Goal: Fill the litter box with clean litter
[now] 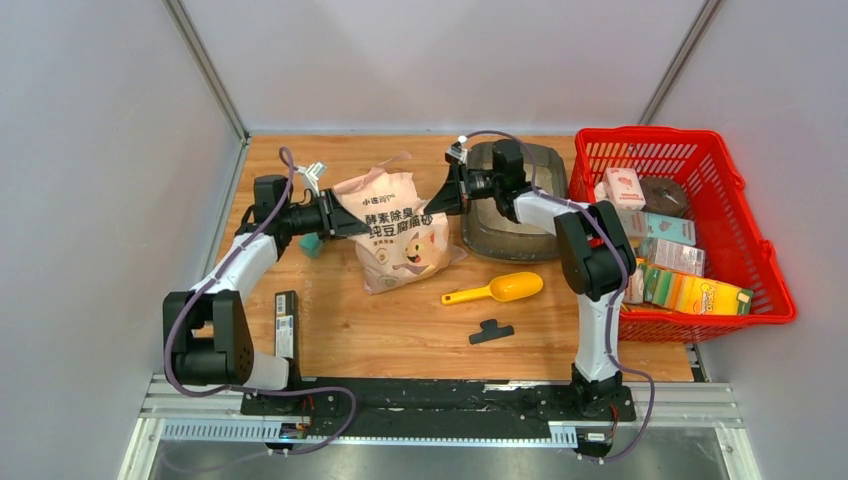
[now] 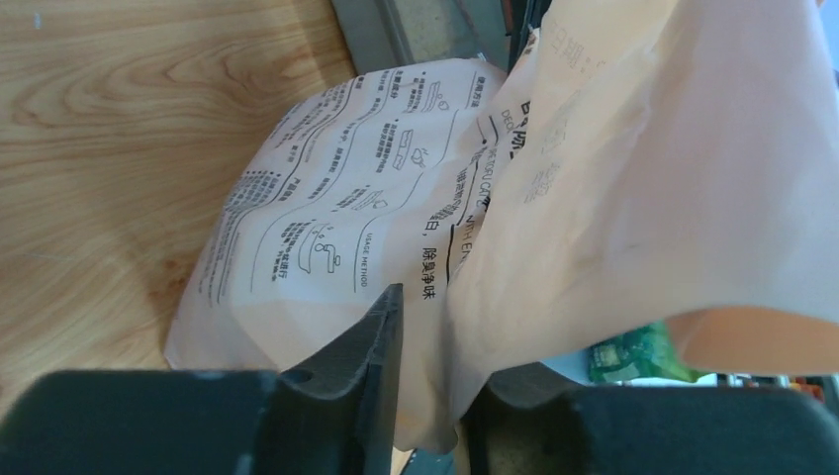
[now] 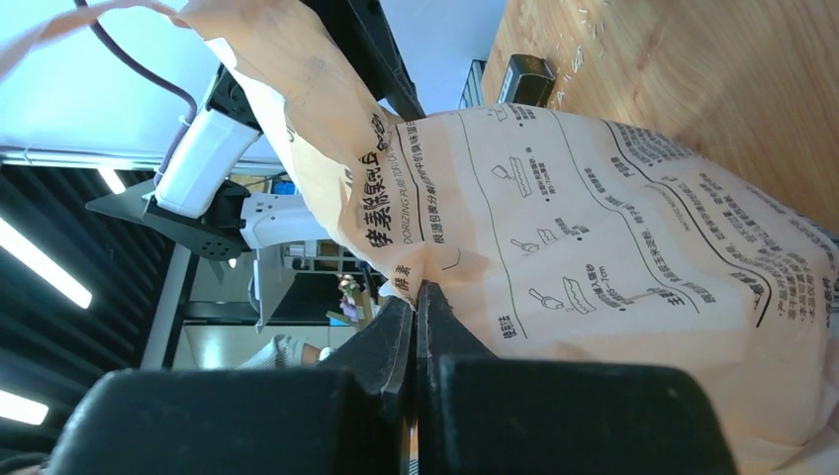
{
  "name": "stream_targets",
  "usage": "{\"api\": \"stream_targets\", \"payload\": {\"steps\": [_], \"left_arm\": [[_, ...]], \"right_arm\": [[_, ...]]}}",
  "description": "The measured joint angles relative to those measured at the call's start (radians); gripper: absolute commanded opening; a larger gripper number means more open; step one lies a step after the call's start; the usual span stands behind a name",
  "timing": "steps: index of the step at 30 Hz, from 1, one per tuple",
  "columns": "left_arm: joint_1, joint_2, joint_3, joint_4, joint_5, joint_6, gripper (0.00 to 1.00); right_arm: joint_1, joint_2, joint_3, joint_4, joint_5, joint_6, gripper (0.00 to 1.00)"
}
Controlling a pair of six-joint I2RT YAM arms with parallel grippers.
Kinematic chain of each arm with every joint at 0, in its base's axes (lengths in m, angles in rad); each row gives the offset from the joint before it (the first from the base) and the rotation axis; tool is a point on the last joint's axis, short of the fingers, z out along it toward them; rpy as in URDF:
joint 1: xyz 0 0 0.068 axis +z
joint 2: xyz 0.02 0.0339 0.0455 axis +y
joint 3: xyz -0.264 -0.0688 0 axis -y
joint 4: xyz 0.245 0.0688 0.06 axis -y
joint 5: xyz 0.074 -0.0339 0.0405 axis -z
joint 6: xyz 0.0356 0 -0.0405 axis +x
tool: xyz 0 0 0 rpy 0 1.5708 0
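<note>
The pink-white printed bag lies on the wooden table between both arms, and the clean litter itself is hidden from view. The dark grey litter box stands just right of the bag, partly under my right arm. At the bag's left edge my left gripper has its jaws nearly shut, with the edge of the bag pinched between the fingers. My right gripper is shut on a fold at the bag's upper right edge, where the bag fills the view.
A red mesh basket of packaged goods stands at the right. A yellow scoop and a small black part lie in front of the bag. A black device rests near the left arm's base.
</note>
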Motion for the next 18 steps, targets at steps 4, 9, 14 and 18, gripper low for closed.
{"api": "stream_targets", "payload": {"steps": [4,9,14,18], "left_arm": [[0.0,0.016,-0.013,0.047,-0.001,-0.056,0.05],[0.028,0.126,0.028,0.085,0.059,-0.15,0.0],[0.028,0.296,0.169,-0.002,0.196,-0.201,0.0],[0.028,0.316,0.204,-0.142,0.266,-0.161,0.0]], "right_arm": [[-0.004,0.0,0.01,-0.095,0.003,-0.028,0.0],[-0.008,-0.002,0.023,-0.218,0.011,-0.071,0.0],[-0.025,-0.01,0.024,-0.34,0.017,-0.107,0.0],[-0.028,-0.015,0.024,-0.388,0.005,-0.105,0.0]]}}
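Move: The litter bag's side edge already lies between the left hand's part-open fingers; the bag's middle is about 7 cm to that hand's right, 2 cm back and 8 cm below. From the right hand, still shut on the other edge, the bag's middle lies 4 cm left, 5 back, 9 down; the litter box some 19 cm right, 3 ahead; the yellow scoop 14 right, 15 back, both low on the table. The left hand shuts its part-open fingers on the bag's left edge while pushing forward about 3 cm, then eases back 1 cm, rolling its upper side forward and tilting its fingertips up, some 25 degrees in all. The right hand keeps its pinch on the other edge, sinks under 2 cm and draws a little to the right, rolling slightly the same way. ##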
